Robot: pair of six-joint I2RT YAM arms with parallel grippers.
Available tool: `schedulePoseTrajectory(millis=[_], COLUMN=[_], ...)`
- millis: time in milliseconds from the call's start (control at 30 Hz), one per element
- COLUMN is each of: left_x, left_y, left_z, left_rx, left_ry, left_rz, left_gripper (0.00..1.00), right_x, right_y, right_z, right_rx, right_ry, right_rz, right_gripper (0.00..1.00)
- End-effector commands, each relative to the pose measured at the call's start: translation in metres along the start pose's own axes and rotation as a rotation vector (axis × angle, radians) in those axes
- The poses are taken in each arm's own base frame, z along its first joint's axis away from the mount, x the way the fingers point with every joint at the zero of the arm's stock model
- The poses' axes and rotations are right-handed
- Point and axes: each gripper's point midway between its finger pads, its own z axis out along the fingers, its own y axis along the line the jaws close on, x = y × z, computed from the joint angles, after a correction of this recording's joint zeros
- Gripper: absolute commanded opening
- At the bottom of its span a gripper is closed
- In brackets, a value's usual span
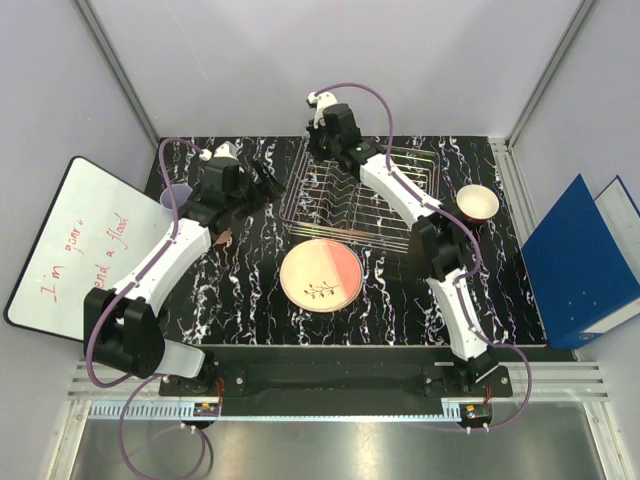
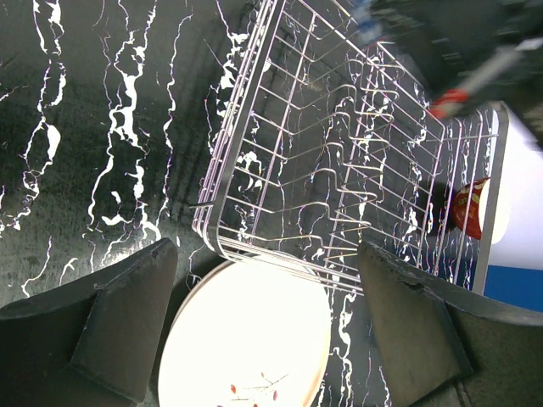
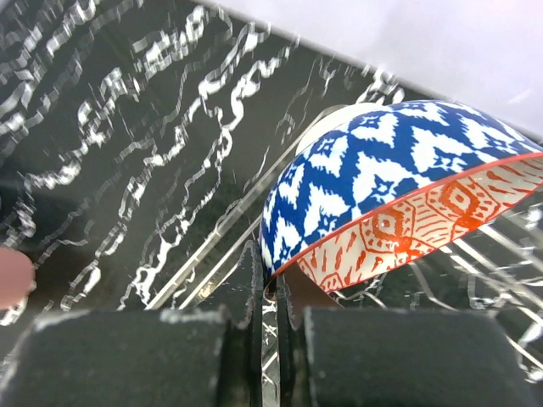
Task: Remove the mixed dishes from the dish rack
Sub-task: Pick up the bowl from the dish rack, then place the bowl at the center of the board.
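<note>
The dish rack (image 1: 372, 196) (image 2: 339, 153) is a silver wire rack at the table's middle back. My right gripper (image 3: 273, 270) is shut on the rim of a blue-white patterned bowl (image 3: 390, 182), held tilted over the rack's wires; the top view shows that wrist (image 1: 335, 132) at the rack's far left corner with the bowl hidden beneath it. My left gripper (image 2: 271, 326) (image 1: 262, 186) hangs open left of the rack, nothing between its fingers. Below it, a cream/pink plate (image 1: 320, 275) (image 2: 248, 339) lies flat in front of the rack. A small red bowl (image 1: 478, 203) (image 2: 469, 208) sits right of the rack.
A lavender cup (image 1: 176, 199) stands left of the left arm. A pink shape (image 3: 13, 276) shows at the right wrist view's left edge. A whiteboard (image 1: 60, 250) leans off the left side and blue binders (image 1: 580, 262) lie off the right.
</note>
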Motion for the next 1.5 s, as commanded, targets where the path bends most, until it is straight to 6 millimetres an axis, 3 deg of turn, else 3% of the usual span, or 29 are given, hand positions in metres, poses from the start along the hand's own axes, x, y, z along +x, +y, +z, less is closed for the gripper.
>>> schedulePoseTrajectory(millis=[0,233,300,533,700,767,933,1133,1333,1467], left_x=[-0.021,-0.022,-0.019,0.011,0.016,0.018,0.025,0.042,0.064,0.072], left_y=[-0.019,-0.024,-0.027,-0.047,-0.061,-0.063,-0.061,-0.051,-0.045,-0.042], left_z=[-0.010,-0.008,-0.007,-0.004,-0.024,-0.031,-0.049,-0.061,-0.075,-0.078], left_rx=[0.063,0.082,0.096,0.121,0.157,0.170,0.186,0.173,0.195,0.201], left_ry=[-0.080,-0.071,-0.055,-0.003,-0.031,-0.035,-0.036,-0.022,0.017,0.030], left_rz=[-0.003,-0.005,-0.004,0.077,0.104,0.105,0.096,0.072,0.069,0.068], left_gripper=[0.91,0.91,0.91,0.91,0.91,0.91,0.91,0.90,0.90,0.91], right_x=[-0.099,-0.123,-0.119,-0.126,-0.103,-0.096,-0.079,-0.036,-0.001,0.024], right_y=[-0.001,-0.006,-0.010,-0.018,-0.020,-0.032,-0.048,-0.069,-0.090,-0.113], right_z=[-0.061,-0.099,-0.109,-0.165,-0.203,-0.227,-0.284,-0.335,-0.356,-0.353], right_rx=[0.040,0.086,0.117,0.204,0.298,0.393,0.522,0.661,0.713,0.690], right_ry=[-0.214,-0.218,-0.185,-0.133,-0.012,0.020,0.100,0.240,0.307,0.330], right_rz=[-0.032,-0.028,-0.027,0.023,0.038,0.018,0.031,0.037,0.118,0.253], right_gripper=[0.00,0.00,0.00,0.00,0.00,0.00,0.00,0.00,0.00,0.00])
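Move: The blue-patterned bowl is already in the right fingers, above the rack's far left part; the red-and-white bowl on the counter towards which it is carried stands about 45 cm to this hand's right, 9 cm back and 17 cm lower. The rack's middle is some 17 cm right and 10 cm back, the plate 4 cm right and 30 cm back, both below. From the left hand, the plate lies roughly 14 cm right, 15 cm back and 19 cm below. The right hand keeps its pinch on the blue-patterned bowl's rim and first lifts it some 8 cm almost straight up, then swings it in a rising, quickening arc to the right and back across the rack towards the red-and-white bowl's side, about 25 cm right and 22 cm back in all, turning some 35 degrees clockwise with its left side dipping and fingers tipping down, and sinks about 4 cm at the end. The left hand, open and empty, waits, then slips right and draws back towards the plate, about 10 cm back and 5 cm right, with a brief hump up on the way. ##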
